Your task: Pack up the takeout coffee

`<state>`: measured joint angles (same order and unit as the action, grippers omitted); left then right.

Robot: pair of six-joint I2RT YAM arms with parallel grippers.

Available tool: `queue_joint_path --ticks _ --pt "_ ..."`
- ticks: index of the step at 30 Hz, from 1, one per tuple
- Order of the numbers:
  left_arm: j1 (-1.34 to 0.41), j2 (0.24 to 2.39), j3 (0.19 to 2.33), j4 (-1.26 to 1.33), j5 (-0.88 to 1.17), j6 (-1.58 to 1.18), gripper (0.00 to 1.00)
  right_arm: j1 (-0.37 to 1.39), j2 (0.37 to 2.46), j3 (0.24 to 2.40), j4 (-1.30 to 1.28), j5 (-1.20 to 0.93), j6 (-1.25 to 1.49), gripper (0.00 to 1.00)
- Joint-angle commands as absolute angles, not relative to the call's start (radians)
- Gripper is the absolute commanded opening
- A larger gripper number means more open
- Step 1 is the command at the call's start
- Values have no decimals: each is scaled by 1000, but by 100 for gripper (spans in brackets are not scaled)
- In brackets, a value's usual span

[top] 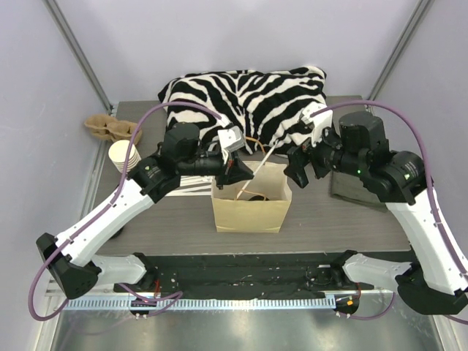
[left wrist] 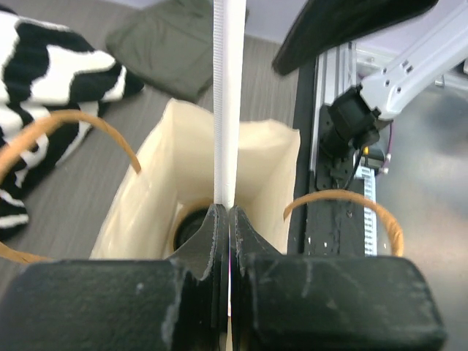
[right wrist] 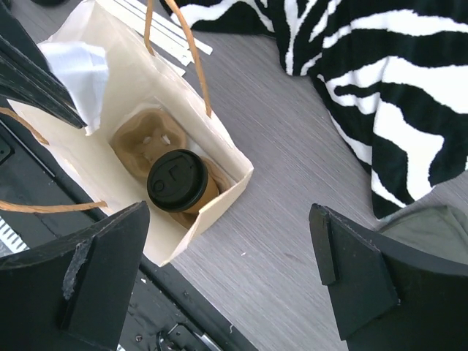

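The takeout coffee (right wrist: 178,180), a brown paper cup with a black lid, stands upright inside the open paper bag (right wrist: 219,191), set in a brown cup carrier (right wrist: 142,135). From above, the bag (top: 248,212) is at the table's middle. My left gripper (left wrist: 224,212) hangs over the bag's mouth, shut on a long white wrapped straw (left wrist: 225,102). From above, the straw (top: 265,159) slants up to the right from the left gripper (top: 235,170). My right gripper (right wrist: 229,212) is wide open and holds nothing, just right of the bag (top: 296,172).
A zebra-striped cloth (top: 248,95) lies behind the bag. A stack of lidless paper cups (top: 123,156) and a spare carrier (top: 110,128) sit far left. A grey-green cloth (top: 355,189) lies under the right arm. More wrapped straws (right wrist: 157,25) lie left of the bag.
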<state>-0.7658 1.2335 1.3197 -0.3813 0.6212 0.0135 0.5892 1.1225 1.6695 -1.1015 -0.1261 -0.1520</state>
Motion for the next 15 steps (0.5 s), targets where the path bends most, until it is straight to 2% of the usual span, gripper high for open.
queue_joint_path --ticks 1,8,15 --pt "-778 1230 1327 -451 606 74 0 563 1101 1649 -1101 -115 -130 100" --pt "-779 1236 1347 -632 589 172 0 520 1097 1641 -1068 -100 -123 100" --pt "-785 1266 1371 -709 584 206 2 492 1120 1669 -1049 -63 -117 100"
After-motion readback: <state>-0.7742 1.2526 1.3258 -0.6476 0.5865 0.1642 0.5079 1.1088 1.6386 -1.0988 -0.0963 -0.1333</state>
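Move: The straw, still pinched in the left fingers, is bound for the paper bag below: the bag's middle is about 1 cm right of the left hand, level fore and aft, some 17 cm down. The lidded cup inside lies about 2 cm ahead, 3 cm right and 22 cm down; the loose straws are roughly 1 cm ahead, 18 cm left, on the table. From the right hand the bag is about 15 cm left, 2 cm back and 18 cm down. Keeping its pinch on the slanting straw, the left hand sinks about 5.5 cm down into the bag's mouth, easing some 2.5 cm left and slightly back as its right-pointing fingers tip roughly 15 degrees farther down. The right hand, still wide open and empty, drifts a couple of centimetres right and a little forward, away from the bag. ##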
